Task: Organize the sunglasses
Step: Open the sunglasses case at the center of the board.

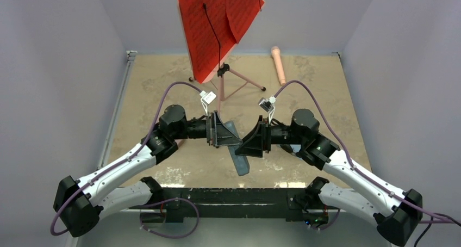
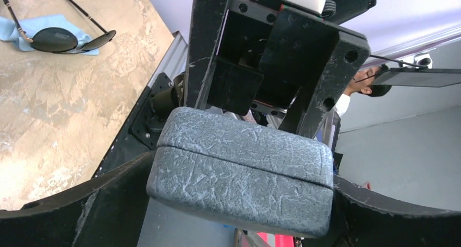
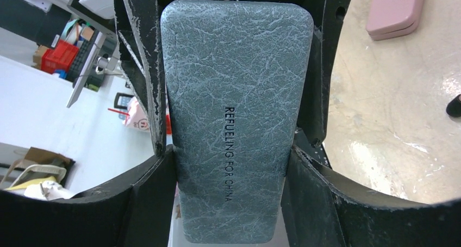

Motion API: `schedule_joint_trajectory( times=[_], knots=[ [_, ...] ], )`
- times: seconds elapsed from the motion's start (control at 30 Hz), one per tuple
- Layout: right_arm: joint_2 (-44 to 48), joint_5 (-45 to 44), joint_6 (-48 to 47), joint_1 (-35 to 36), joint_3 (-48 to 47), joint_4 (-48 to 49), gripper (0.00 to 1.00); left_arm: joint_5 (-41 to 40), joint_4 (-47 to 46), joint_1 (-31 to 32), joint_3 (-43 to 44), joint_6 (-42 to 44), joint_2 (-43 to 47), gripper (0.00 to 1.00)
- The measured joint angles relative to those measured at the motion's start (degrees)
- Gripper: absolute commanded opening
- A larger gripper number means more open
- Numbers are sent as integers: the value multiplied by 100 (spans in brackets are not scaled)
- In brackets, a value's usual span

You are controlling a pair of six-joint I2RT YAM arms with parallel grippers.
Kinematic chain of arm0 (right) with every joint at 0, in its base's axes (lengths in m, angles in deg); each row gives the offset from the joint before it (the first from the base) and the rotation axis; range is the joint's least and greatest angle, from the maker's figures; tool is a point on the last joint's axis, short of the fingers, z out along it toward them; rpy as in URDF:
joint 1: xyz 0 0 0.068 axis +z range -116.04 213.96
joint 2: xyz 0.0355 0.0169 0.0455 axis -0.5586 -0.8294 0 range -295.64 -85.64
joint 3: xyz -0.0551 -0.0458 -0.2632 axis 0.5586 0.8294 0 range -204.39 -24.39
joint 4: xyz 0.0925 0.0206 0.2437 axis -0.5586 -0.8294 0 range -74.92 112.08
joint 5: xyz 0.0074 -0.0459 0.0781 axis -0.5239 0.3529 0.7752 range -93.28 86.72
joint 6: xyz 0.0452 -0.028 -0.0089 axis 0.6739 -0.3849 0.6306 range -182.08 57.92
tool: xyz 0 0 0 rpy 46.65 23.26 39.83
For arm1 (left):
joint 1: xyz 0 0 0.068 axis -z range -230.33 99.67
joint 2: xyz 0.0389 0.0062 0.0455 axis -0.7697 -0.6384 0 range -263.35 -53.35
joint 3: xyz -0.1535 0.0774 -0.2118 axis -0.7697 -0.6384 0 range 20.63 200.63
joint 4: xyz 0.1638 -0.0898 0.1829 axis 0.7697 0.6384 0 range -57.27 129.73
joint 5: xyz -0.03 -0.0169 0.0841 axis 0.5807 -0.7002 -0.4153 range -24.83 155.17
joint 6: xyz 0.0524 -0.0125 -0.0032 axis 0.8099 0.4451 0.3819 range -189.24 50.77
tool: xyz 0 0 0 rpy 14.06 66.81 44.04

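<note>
The black sunglasses [image 2: 60, 38] lie on a light blue cloth [image 2: 32, 26] on the table, away from both grippers. The white pair is out of view. A grey-blue case [image 3: 234, 67] hangs above the table's near middle [image 1: 240, 160]. My right gripper [image 3: 229, 149] is shut across its width. My left gripper [image 2: 244, 168] stands wide open, straddling the case's [image 2: 239, 187] other end, its fingers close beside both sides. In the top view the left gripper [image 1: 223, 130] and the right gripper [image 1: 255, 141] face each other.
A pink case [image 1: 278, 62] lies at the table's left. A red sheet [image 1: 217, 29] on a pink tripod [image 1: 231, 84] stands at the back, just behind the grippers. Grey walls close the table on three sides.
</note>
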Motion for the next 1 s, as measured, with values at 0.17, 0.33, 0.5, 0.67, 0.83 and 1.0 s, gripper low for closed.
schedule_joint_trajectory(
  times=[0.17,0.33,0.5,0.67,0.83,1.0],
  knots=[
    [-15,-170,13,87,0,44,16,57,-221,0,-2,-26,2,90],
    [127,-391,63,109,0,-37,15,258,-699,-2,-216,-31,105,91],
    [203,-435,114,120,-2,-13,15,337,-730,-2,-302,-15,243,74],
    [203,-323,116,120,-24,15,14,407,-719,-9,-302,-2,286,26],
    [203,-284,107,127,-33,22,6,474,-713,-20,-302,68,293,0],
    [216,-120,109,138,-39,22,0,761,-721,-20,-313,404,358,0]
  ],
)
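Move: The closed blue sunglasses case stands on edge in the right hand's grip, its long side running forward and back; its middle is about at the right hand point. From the open left hand it lies about 1 cm back, level and otherwise between the fingers. On the table some 27 cm below, the left hand has the sunglasses about 23 cm to its right and 4 cm ahead, and the tripod foot 8 cm to its left and 3 cm ahead. The blue case's left half gets pinched by its upper and lower edges as the left fingers close about a quarter of their range, while the right hand keeps its grip on the other half. The left hand works about 3 cm back, rising and easing left by 1 cm or so each, its wrist rolling some 10 degrees with the upper side going back; the right hand rises about 1.5 cm and drifts 1 cm back. ##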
